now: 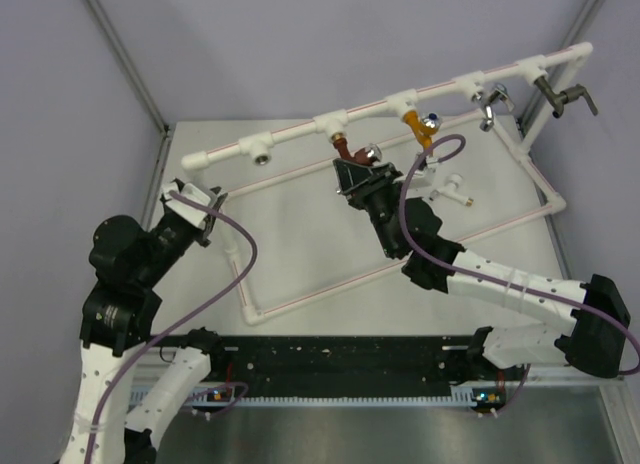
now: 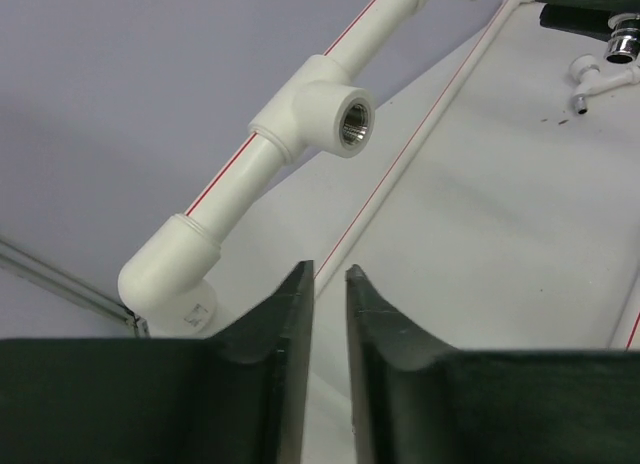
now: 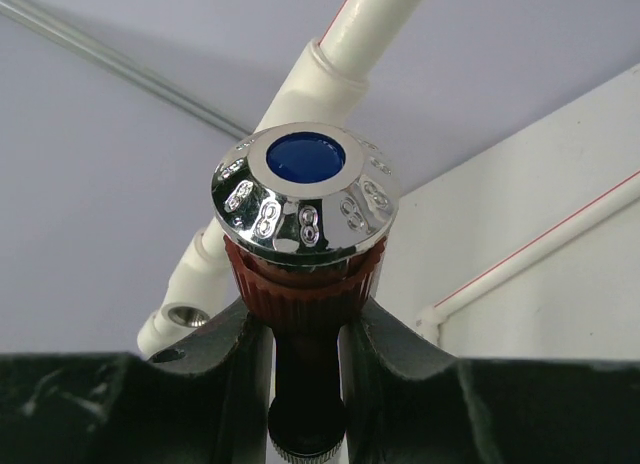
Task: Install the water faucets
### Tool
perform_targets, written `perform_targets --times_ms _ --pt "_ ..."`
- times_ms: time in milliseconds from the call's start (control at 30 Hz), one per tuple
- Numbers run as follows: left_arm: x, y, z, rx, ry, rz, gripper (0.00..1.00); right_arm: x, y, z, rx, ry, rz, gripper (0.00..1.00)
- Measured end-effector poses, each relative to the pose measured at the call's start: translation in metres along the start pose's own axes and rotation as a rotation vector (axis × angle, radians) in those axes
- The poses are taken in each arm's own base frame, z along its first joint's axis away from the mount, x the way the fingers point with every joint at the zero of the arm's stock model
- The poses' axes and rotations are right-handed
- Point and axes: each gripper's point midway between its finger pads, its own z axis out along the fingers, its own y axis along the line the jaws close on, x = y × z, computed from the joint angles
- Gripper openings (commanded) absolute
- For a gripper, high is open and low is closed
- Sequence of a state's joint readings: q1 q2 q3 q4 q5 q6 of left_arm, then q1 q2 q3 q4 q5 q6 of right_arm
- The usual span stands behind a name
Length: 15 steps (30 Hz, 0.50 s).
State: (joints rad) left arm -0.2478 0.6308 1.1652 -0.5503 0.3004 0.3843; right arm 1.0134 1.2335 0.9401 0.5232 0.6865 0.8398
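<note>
The reddish-brown faucet (image 1: 344, 146) with a chrome, blue-centred cap (image 3: 306, 199) sits between my right gripper's (image 1: 358, 170) jaws, just below a tee (image 1: 336, 118) of the white pipe frame. In the right wrist view the gripper (image 3: 305, 319) is shut on its ribbed brown body (image 3: 300, 279). A white faucet (image 1: 455, 189) lies on the table inside the frame. My left gripper (image 1: 212, 212) hovers near the frame's left corner. In its wrist view (image 2: 328, 274) the jaws stand a narrow slit apart with nothing between them, below an empty threaded tee socket (image 2: 352, 119).
A yellow faucet (image 1: 420, 127), a silver one (image 1: 490, 105) and a dark one (image 1: 565, 96) hang from the upper pipe. The empty socket (image 1: 262, 157) is on the left of that pipe. The pipe's elbow (image 2: 170, 269) lies close to my left fingers. Enclosure posts stand at the back corners.
</note>
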Motion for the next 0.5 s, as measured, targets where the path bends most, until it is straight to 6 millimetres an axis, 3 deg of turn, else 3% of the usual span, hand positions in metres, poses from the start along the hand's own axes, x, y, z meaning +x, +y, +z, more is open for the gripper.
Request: perform_targets --times_ms 67,133,300,500 --pt "0.0 0.001 0.0 -0.005 0.001 -0.008 0.57 0.0 0.001 0.0 0.007 -0.002 0.047 0.0" --pt "0.002 0.003 -0.001 -0.03 0.004 -0.028 0.66 -0.001 0.001 0.0 0.009 -0.003 0.057 0.0" --pt "0.026 0.015 -0.011 -0.191 -0.001 -0.128 0.79 -0.001 0.0 0.001 0.012 -0.004 0.021 0.0" --pt "0.086 0.019 -0.021 -0.407 -0.05 -0.3 0.82 -0.002 -0.002 0.001 0.01 -0.006 -0.045 0.0"
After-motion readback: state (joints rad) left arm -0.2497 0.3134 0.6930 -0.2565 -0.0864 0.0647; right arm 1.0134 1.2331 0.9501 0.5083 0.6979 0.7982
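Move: The left hand, nearly shut and empty, has the frame's left post about 8 cm ahead and 4 cm to its left, with the post's middle some 12 cm lower. The nearest empty port is about 11 cm ahead, 8 cm right and slightly above. The right hand grips the brown faucet at its port, which lies roughly 8 cm ahead, 3 cm left and a little above; the orange faucet is 8 cm ahead, 14 cm right. Left hand sinks 7 cm and shifts 5 left towards the post, opening wide; right still grips the faucet. ##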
